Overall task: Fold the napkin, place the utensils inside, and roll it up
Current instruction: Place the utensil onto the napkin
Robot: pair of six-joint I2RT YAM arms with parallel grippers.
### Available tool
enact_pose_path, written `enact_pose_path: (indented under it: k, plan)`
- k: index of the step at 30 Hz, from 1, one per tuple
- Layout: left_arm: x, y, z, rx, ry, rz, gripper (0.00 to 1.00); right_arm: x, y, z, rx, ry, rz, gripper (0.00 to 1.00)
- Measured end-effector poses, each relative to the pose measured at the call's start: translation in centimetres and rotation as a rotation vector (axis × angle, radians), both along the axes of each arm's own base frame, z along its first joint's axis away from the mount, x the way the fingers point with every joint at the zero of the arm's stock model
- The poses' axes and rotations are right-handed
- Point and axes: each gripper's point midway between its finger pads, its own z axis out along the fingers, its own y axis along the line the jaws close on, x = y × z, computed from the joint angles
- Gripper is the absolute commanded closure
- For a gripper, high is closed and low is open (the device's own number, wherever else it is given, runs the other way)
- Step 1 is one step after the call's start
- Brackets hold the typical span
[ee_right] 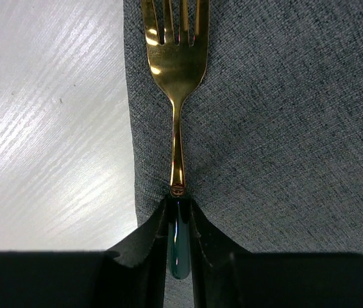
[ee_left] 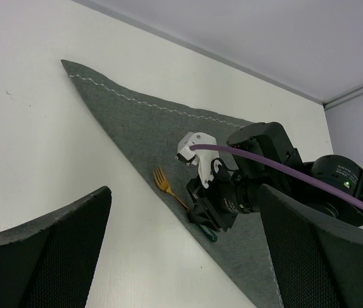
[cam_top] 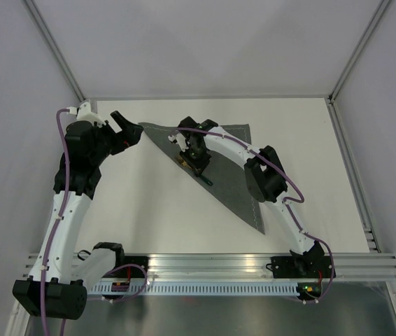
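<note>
The dark grey napkin (cam_top: 234, 175) lies folded into a triangle on the white table, its long fold running from far left to near right. The fork (ee_right: 176, 70), gold head and dark green handle, lies on the napkin (ee_right: 284, 128) along that fold, tines pointing to the far left. My right gripper (cam_top: 196, 166) is down over it, its fingers pressed against both sides of the green handle just behind the gold neck. In the left wrist view the fork (ee_left: 163, 183) and the right gripper (ee_left: 204, 215) show on the napkin (ee_left: 136, 122). My left gripper (cam_top: 131, 133) hovers wide open by the napkin's far-left corner, holding nothing.
The white table (cam_top: 149, 203) is walled on three sides, with aluminium posts at the back corners. A metal rail (cam_top: 219, 266) carrying both arm bases runs along the near edge. A purple cable (ee_left: 284, 170) arcs over the right arm.
</note>
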Motion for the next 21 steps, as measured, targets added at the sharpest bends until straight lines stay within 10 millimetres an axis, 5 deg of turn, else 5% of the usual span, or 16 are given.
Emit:
enact_pose_path:
  k: [13,17,21]
  plan:
    - [0.5,0.0,0.6,0.009,-0.048,-0.004,0.00,0.3,0.2,1.2,0.015,-0.023,0.010,0.47]
    - [0.4,-0.6,0.8,0.014,-0.083,-0.044,0.00,1.4,0.7,4.5,0.068,-0.087,0.011,0.45]
    - [0.0,-2.0,1.4,0.022,-0.150,-0.142,0.00,3.0,0.1,11.2,0.191,-0.194,-0.028,0.45]
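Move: The green-and-gold fork already lies on the napkin along its diagonal fold, tines pointing forward-left. My right fingertips are still around the top of its handle, so its middle is only about 1 cm ahead and 1 cm left, barely lower. The folded napkin's middle is roughly 4 cm ahead and 7 cm right, its far-right corner some 15 cm ahead and 17 cm right. From my left hand the fork is about 4 cm ahead, 15 cm right and 30 cm down. I spread my right fingers off the fork's handle while the hand stays put, then lift away faster and faster, about 11 cm up and 3 cm forward, swinging the fingertips some 15 degrees forward and left. My empty left hand, still wide open, drifts about 2 cm right and slightly up near the end, its fingers tipping up and turning a little clockwise. ##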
